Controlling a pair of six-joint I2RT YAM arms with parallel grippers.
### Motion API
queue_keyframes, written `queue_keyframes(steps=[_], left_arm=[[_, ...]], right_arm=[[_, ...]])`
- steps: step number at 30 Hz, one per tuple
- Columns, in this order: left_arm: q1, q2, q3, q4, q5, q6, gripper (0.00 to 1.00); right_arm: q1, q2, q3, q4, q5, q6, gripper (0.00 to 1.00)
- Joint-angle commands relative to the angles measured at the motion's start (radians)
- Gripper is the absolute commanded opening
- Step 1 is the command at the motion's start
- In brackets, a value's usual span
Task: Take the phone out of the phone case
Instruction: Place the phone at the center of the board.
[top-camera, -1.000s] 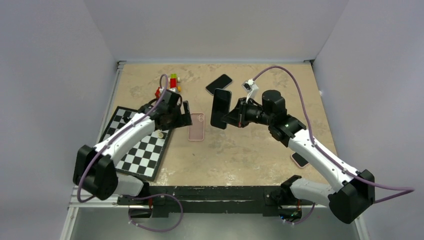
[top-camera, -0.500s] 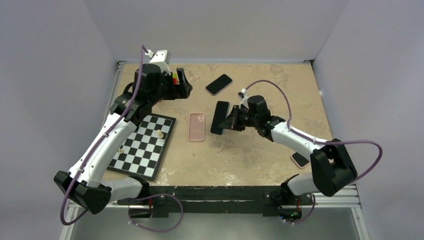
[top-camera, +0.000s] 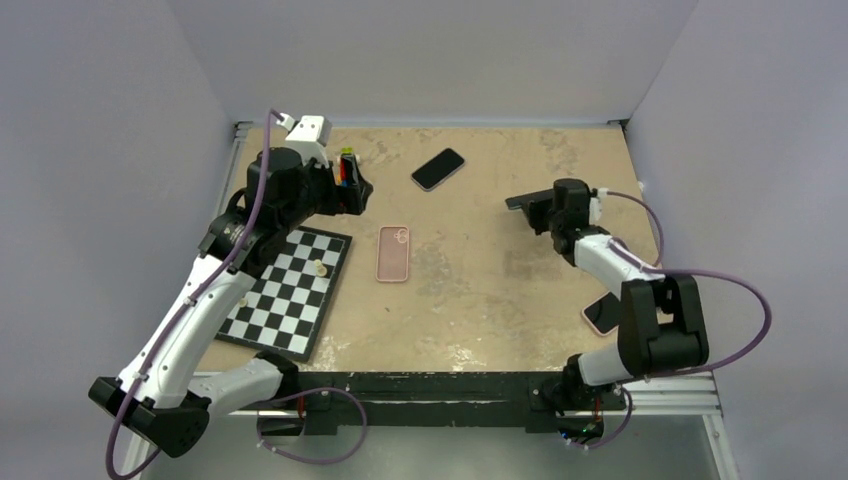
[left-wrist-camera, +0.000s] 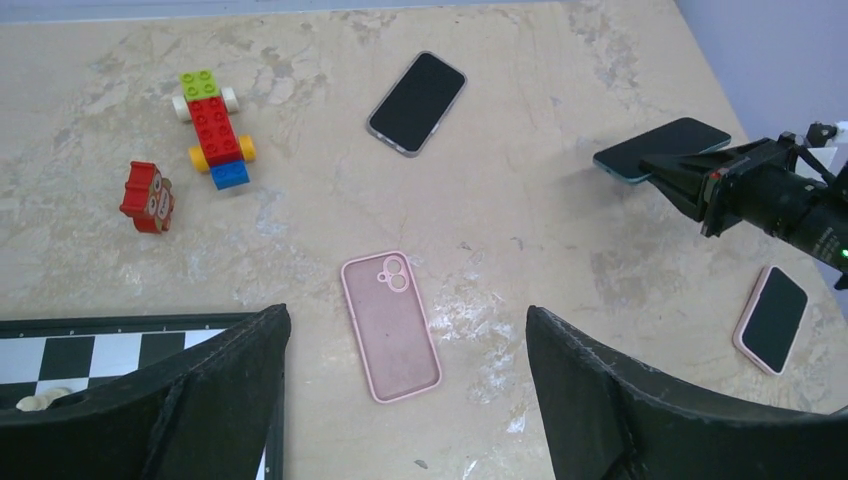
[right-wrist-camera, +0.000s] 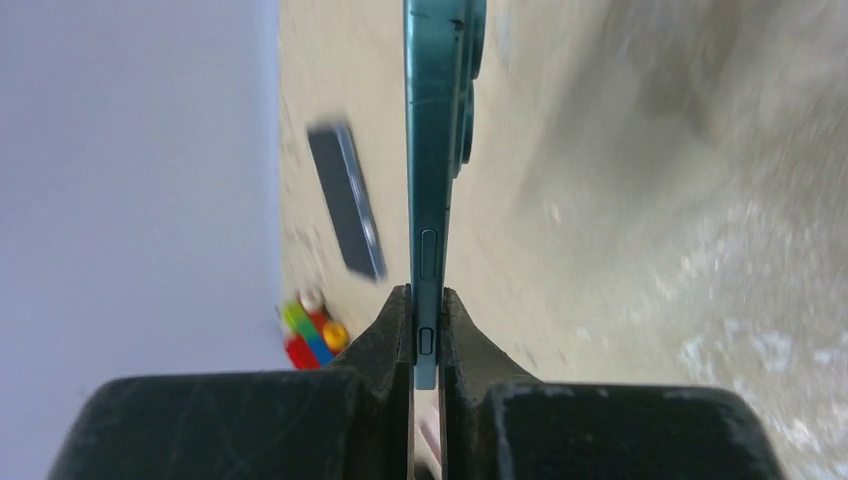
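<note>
The empty pink phone case (top-camera: 393, 253) lies flat on the table's middle, its inside facing up (left-wrist-camera: 390, 325). My right gripper (top-camera: 541, 208) is shut on the teal phone (top-camera: 522, 201) and holds it by one end, low over the right side of the table. In the right wrist view the phone (right-wrist-camera: 437, 150) stands edge-on between the fingertips (right-wrist-camera: 392, 318), and my right gripper (right-wrist-camera: 427, 300) pinches it near a side button. My left gripper (top-camera: 352, 185) hangs open above the left side, with nothing in it. Its fingers frame the case in the left wrist view.
A black phone (top-camera: 438, 168) lies at the far middle. Another phone in a pink case (top-camera: 598, 315) lies at the right edge. A toy brick car (left-wrist-camera: 213, 130) and a red figure (left-wrist-camera: 148, 197) sit far left. A chessboard (top-camera: 285, 295) with a pawn (top-camera: 319, 267) is at the left.
The right arm swung right and down with the teal phone, turning it from face-up to steeply tilted. The left arm rose almost straight up.
</note>
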Motion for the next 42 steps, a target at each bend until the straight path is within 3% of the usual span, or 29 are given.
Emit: queue_keyframes(steps=[1,8,13,21,28,31,37,39,42], left_arm=[[0.000,-0.039,-0.023,0.056,0.006,0.009,0.90],[0.000,-0.054,-0.046,0.081,0.017,-0.012,0.89],[0.000,-0.062,-0.043,0.081,0.017,-0.002,0.89],[0.000,-0.064,-0.042,0.078,0.015,-0.003,0.89],[0.000,-0.065,-0.041,0.074,0.013,-0.006,0.89],[0.001,-0.067,-0.041,0.075,0.010,-0.006,0.88],[0.000,-0.068,-0.041,0.074,0.013,-0.006,0.88],[0.001,-0.069,-0.042,0.076,0.012,-0.006,0.88],[0.001,-0.067,-0.045,0.077,0.015,-0.006,0.88]], right_arm=[[-0.111,0.104,0.118,0.065,0.207,0.270,0.00],[-0.236,0.348,0.304,0.046,0.243,0.354,0.00],[-0.300,0.495,0.433,0.063,0.180,0.265,0.00],[-0.380,0.602,0.573,0.004,0.116,0.118,0.01],[-0.429,0.643,0.558,0.055,-0.010,0.049,0.14],[-0.444,0.641,0.549,0.065,-0.034,0.019,0.24],[-0.462,0.627,0.559,0.038,-0.043,-0.057,0.58],[-0.461,0.605,0.576,-0.018,-0.024,-0.101,0.70],[-0.461,0.564,0.598,-0.146,0.016,-0.170,0.80]])
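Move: My right hand still holds the phone clear of the board. The open spot for it, near the far right corner, is about 14 cm ahead, 22 cm to the right and 8 cm below. The other black phone lies roughly 19 cm ahead and 24 cm left, the pink-rimmed phone about 21 cm back and 20 cm right. From my idle left hand, that spot is some 24 cm ahead, 67 cm right and 28 cm down. I swing my right hand some 22 cm to the right and 15 cm forward, keeping the phone pinched and turning the wrist about 35 degrees clockwise, while sinking roughly 6 cm to the empty board by the far right corner. There I slow, turn the wrist back about 10 degrees and spread the fingers wide, letting go of the phone. ##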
